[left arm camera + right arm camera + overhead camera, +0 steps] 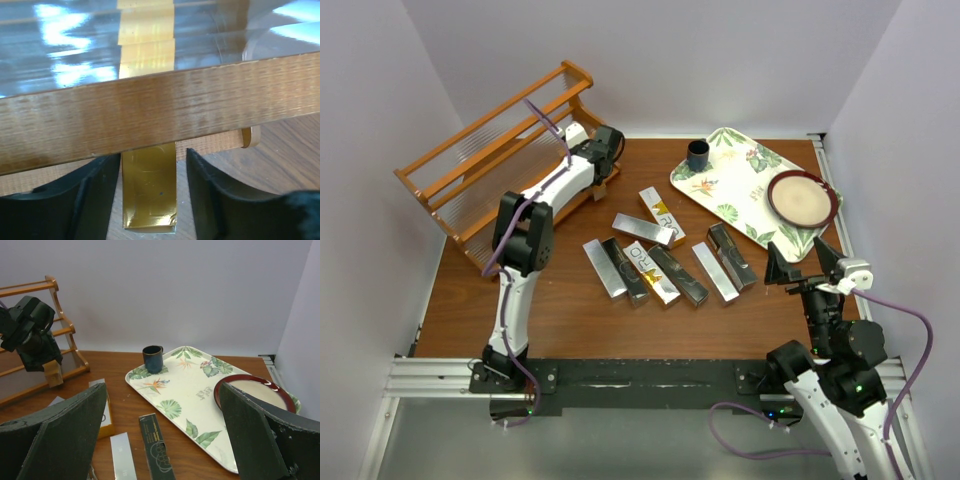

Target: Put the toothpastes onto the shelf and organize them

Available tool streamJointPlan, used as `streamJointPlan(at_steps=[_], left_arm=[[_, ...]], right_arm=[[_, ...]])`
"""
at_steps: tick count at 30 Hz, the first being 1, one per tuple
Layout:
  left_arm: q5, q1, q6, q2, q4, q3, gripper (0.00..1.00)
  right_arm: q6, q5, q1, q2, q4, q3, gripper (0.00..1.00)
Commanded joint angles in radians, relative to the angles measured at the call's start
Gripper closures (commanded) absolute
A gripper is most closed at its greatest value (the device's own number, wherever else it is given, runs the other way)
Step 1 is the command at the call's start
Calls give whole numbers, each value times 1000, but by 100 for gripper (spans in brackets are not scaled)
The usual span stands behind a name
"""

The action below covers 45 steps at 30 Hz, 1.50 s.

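The orange-brown wooden shelf (485, 160) stands at the back left. My left gripper (601, 180) is at its right end, low down. In the left wrist view its fingers (102, 195) flank a gold toothpaste carton (149, 187) that runs under the shelf's front rail (160, 115). The left finger is close against the carton, the right one stands a little off it, so the jaws are open. Several silver, black and gold toothpaste cartons (642, 229) lie mid-table. My right gripper (812, 265) is wide open and empty, above the table at the front right (162, 390).
A floral white tray (730, 185) lies at the back right with a dark cup (698, 154) and a red-rimmed plate (804, 198) on it. In the right wrist view a black carton (157, 445) and a silver carton (122, 455) lie just ahead, beside the tray (200, 390). White walls close in the table.
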Motion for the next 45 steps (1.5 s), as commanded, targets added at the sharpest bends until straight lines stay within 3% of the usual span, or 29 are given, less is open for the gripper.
streamJointPlan(at_steps=[1,5,9,14,21,27,34,41,45], left_arm=[[-25,7,1,-24,39,-6,38],[-21,5,13,-69,47,-28,28],[19,4,63,-144,117,-95,8],[61,-22,132,-285,219,-250,0],[110,-105,186,-503,361,-480,0],[251,-139,257,-697,430,-695,0],[401,-139,441,-970,558,-957,0],[499,-139,588,-1179,566,-1105,0],[579,-139,663,-1259,575,-1170,0]], right_arm=[[-2,15,4,-30,10,21,2],[-2,14,3,-30,10,21,1],[-3,14,3,-30,10,22,1],[-5,12,3,-28,10,19,1],[-9,6,3,-30,10,21,1],[-12,3,4,-30,6,21,1],[-11,-20,4,-11,8,26,1],[61,-98,3,186,-52,133,1],[124,-245,3,453,-147,243,1]])
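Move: Between the left fingers, practically at the hand point, lies the gold toothpaste, on the low part of the shelf. Of the loose toothpastes, the leftmost silver box lies about 26 cm back and 7 cm right, the crosswise silver box 15 cm back and 17 right, and the white R&O box 11 back and 22 right, all some 5 cm lower. From the right hand, the far-right dark box is roughly 13 cm ahead, 6 left and 27 below. Opening wide around the gold toothpaste, the left hand lets go and draws back some 22 cm while rising about 13 cm, out from under the shelf rail and towards the leftmost silver box, turning roughly 45 degrees clockwise as its fingers tip up. Late on, the right hand, still open and empty, sets off left and forward about 3.5 cm, tipping down slightly. ##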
